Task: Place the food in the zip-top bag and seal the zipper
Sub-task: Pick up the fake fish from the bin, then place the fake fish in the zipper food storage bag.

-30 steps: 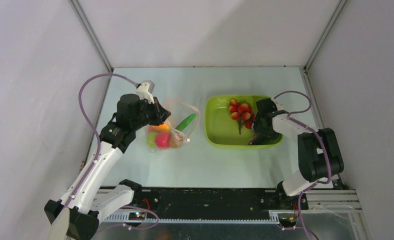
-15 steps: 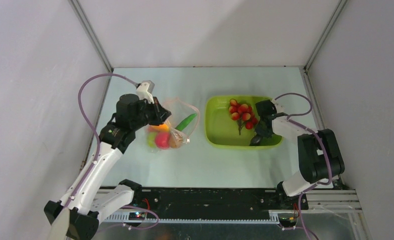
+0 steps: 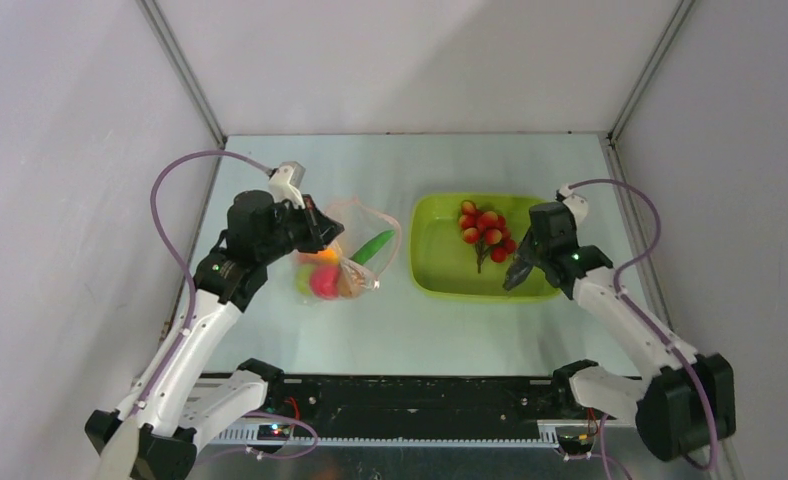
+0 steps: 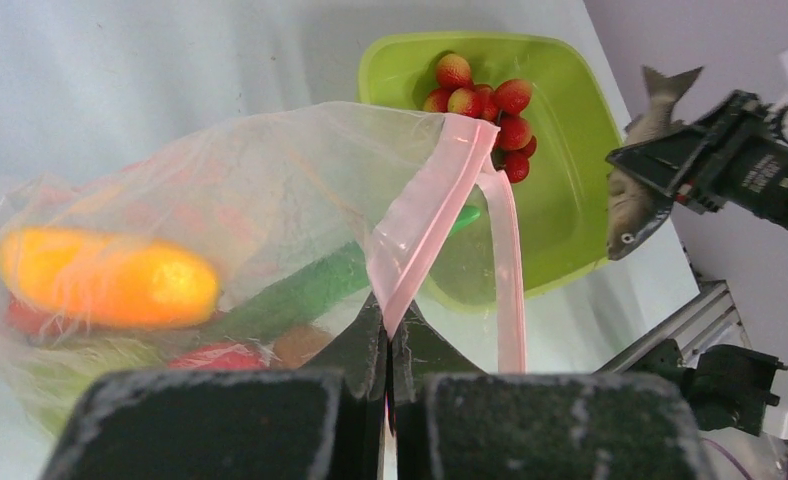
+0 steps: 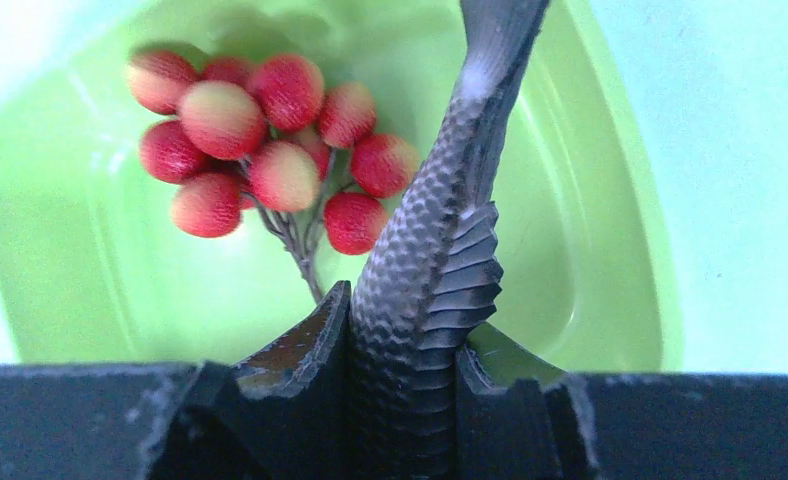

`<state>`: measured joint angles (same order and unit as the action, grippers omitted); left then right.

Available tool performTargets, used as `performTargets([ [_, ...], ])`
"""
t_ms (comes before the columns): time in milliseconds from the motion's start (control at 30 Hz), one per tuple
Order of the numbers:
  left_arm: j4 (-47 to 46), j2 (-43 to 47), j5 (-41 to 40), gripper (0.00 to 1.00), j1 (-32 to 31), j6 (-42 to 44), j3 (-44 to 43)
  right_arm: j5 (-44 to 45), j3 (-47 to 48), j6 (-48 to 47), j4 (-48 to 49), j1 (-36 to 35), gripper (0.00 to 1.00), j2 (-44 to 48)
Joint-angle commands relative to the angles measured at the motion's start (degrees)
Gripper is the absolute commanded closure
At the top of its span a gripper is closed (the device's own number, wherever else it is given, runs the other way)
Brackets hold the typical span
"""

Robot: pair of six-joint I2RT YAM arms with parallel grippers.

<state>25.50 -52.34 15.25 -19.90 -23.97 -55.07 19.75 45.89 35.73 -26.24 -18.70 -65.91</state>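
Note:
The zip-top bag [image 3: 342, 252] lies left of centre, clear and crinkly, its mouth facing right. My left gripper [image 3: 328, 232] is shut on the zipper [image 4: 435, 215], pinching the pink strip and holding that edge up. Inside the bag I see an orange-yellow piece [image 4: 110, 280], a long green pod [image 4: 300, 295] and red and brown pieces. My right gripper [image 3: 519, 270] is shut on a dark grey toy fish [image 5: 430, 260], held by its body above the tub's near right corner, tail pointing away. A bunch of small red-pink round fruits [image 3: 482, 228] lies in the tub.
The lime-green tub [image 3: 440, 262] stands right of the bag, its left rim close to the bag's mouth. The grey enclosure walls close in the table on both sides and at the back. Black rails run along the near edge.
My right gripper has closed on the fish inside the tub and lifted it, and the right arm has risen and stretched out. The left gripper has kept its hold on the zipper.

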Motion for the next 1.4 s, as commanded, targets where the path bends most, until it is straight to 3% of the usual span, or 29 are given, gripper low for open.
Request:
performTargets([
  [0,-0.6,0.7,0.1,1.00,0.3,-2.2,-1.4,1.8,0.1,-3.1,0.8,-0.2,0.91,7.8],
  [167,0.7,-1.8,0.7,1.00,0.3,-4.7,-1.8,-4.1,0.1,-6.6,7.2,-3.2,0.91,15.1],
  [367,1.0,-4.4,2.9,1.00,0.3,-6.0,-1.9,-16.1,0.9,-13.2,19.9,-13.5,0.91,18.7],
  [433,0.8,-4.5,3.6,1.00,0.3,-6.3,-1.9,-16.6,1.3,-14.3,26.4,-19.8,0.92,18.4],
  [633,0.8,-2.5,3.5,1.00,0.4,-6.2,-1.9,-13.3,4.4,-17.3,45.3,-33.3,0.94,11.3],
  [867,0.6,-1.0,3.4,1.00,0.3,-6.3,-1.7,-5.4,10.5,-23.3,60.0,-41.9,0.93,-4.4],
  [967,0.2,-0.4,4.1,1.00,0.4,-6.6,-1.5,2.0,11.3,-26.4,70.5,-43.4,0.93,-9.9],
  [1367,-0.5,3.4,3.5,1.00,0.4,-8.8,-0.5,12.7,17.2,-33.1,87.1,-44.8,0.85,-29.0],
])
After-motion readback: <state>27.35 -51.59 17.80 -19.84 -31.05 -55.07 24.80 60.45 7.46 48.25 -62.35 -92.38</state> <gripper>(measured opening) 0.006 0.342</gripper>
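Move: Across to the left, the open mouth of the zip-top bag is about 33 cm left of the right hand, roughly 1 cm farther out and 7 cm higher; that hand already has the fake fish clear of the bin. The red berry bunch is some 11 cm ahead, 9 cm left and 10 cm below it. The cucumber in the bag is about 35 cm left, 10 cm ahead and 10 cm below. From the left hand, the bag mouth is 8 cm right, 2 cm ahead and 7 cm lower. Keeping its grip on the fish, the right hand lifts, then sweeps about 35 cm left to the bag mouth. It swings back some 7 cm on the way and comes forward again, peaking near 23 cm up before sinking a little. The wrist turns counter-clockwise and tips its fingers up about 55 degrees. The left hand keeps pinching the rim, dipping about 3 cm and coming back up. ##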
